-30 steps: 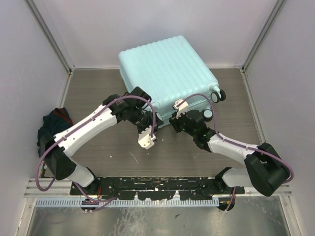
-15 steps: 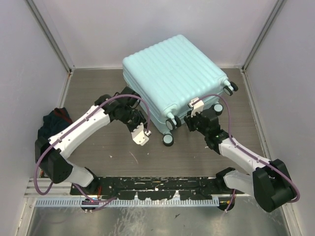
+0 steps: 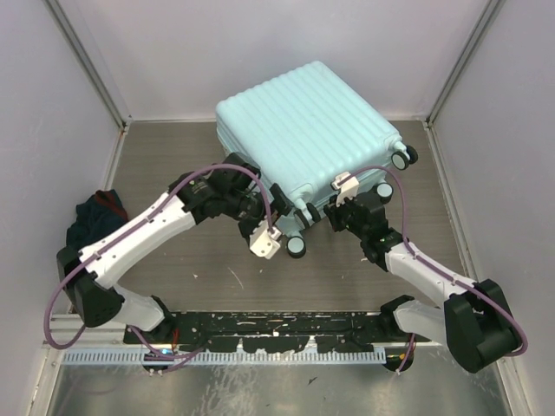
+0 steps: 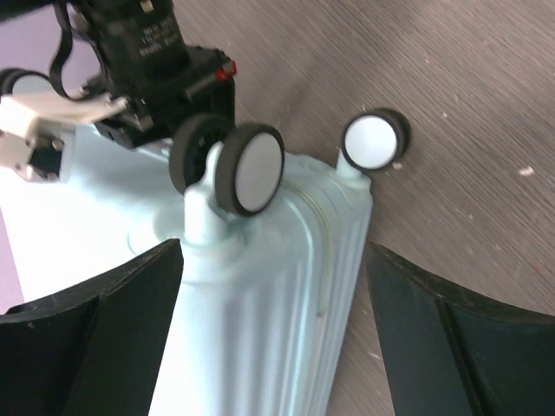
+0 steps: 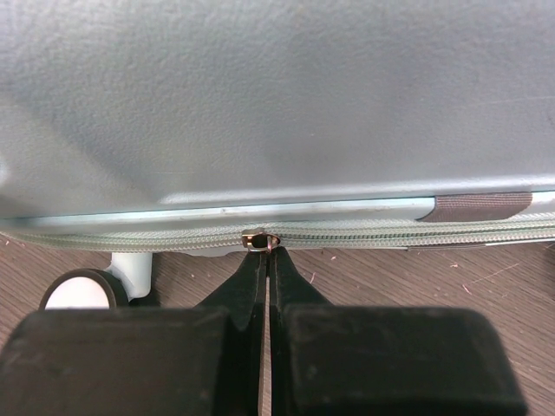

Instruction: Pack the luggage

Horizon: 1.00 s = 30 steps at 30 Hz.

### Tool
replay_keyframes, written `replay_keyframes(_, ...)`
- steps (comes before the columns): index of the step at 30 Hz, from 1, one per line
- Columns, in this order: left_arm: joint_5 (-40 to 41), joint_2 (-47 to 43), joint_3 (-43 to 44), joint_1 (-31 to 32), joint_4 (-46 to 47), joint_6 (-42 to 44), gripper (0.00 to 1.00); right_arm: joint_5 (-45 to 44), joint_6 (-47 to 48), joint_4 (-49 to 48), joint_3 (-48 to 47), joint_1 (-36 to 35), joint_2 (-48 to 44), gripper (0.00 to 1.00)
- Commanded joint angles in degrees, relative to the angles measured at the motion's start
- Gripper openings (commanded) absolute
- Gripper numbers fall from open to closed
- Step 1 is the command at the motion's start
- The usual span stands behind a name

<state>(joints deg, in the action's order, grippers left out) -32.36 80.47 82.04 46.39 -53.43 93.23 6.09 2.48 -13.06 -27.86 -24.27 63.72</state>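
The luggage [image 3: 308,121], a pale mint-green ribbed hard-shell suitcase, lies closed at the back middle of the table. My left gripper [image 3: 290,217] is at its near-left corner, by the small black-tyred wheels [image 4: 251,169]. In the left wrist view this gripper [image 4: 273,286] stands open, with the ribbed corner [image 4: 260,329] between its wide-apart fingers and bare table showing beside the right finger. My right gripper [image 3: 336,212] is against the near edge. Its fingers [image 5: 267,251] are shut on the zipper pull [image 5: 261,241] of the zip line [image 5: 390,232].
A dark bundle of cloth [image 3: 94,217] lies by the left wall. White walls and metal posts enclose the grey wood-grain table [image 3: 199,260]. A wheel [image 5: 76,293] stands left of my right fingers. The arm bases sit on the black rail [image 3: 277,325] at the near edge.
The luggage swung round a little and its near end slid right, its wheels now facing me. My left gripper opened wide and moved right onto the wheel corner. The right gripper followed, still shut.
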Motion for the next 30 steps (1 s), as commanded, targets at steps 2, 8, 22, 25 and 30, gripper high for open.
replay_keyframes(2,1.25,5.32,5.49,3.65,5.89,-3.54,0.87,1.5,0.12,-6.8,-3.57,-0.47,-0.2,0.01)
replay_keyframes(8,7.16,12.08,8.13,7.23,11.33,-4.29,0.87,0.85,-0.14,-7.11,-3.77,-0.47,0.02,0.0)
replay_keyframes(22,14.9,17.22,8.38,8.48,15.91,0.04,0.56,-0.55,0.58,-6.74,-4.2,-0.52,-0.81,0.01)
replay_keyframes(25,16.68,15.49,6.97,8.33,14.6,-0.25,0.43,-1.06,1.64,-6.39,-4.03,-0.56,-1.86,0.01)
replay_keyframes(30,17.4,12.16,4.22,7.85,12.17,-2.02,0.06,-2.31,4.56,-5.3,-3.18,-0.45,-4.02,0.01)
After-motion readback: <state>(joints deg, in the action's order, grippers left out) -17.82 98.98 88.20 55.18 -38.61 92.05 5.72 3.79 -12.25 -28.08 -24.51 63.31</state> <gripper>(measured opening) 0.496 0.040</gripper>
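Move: The suitcase's upper near caster is about 9 cm to the right of the open left gripper, 5 cm ahead and 6 cm below. The lower caster stands nearly under it, some 14 cm down and 1 cm closer in. The zipper pull is roughly 14 cm right, 9 cm ahead and 13 cm below the left hand. It is already pinched in the right fingers; from there the upper caster lies about 5 cm left, 4 cm back and 7 cm higher. The upper near caster is what the left hand takes: open, it swings right about 9 cm, first almost straight across, then curving forward and down some 5 cm each with a slight wrist tilt of about 10 degrees. Arriving there, it closes its fingers from either side onto the twin wheels. The right hand stays put, keeping its pinch on the zipper pull. ##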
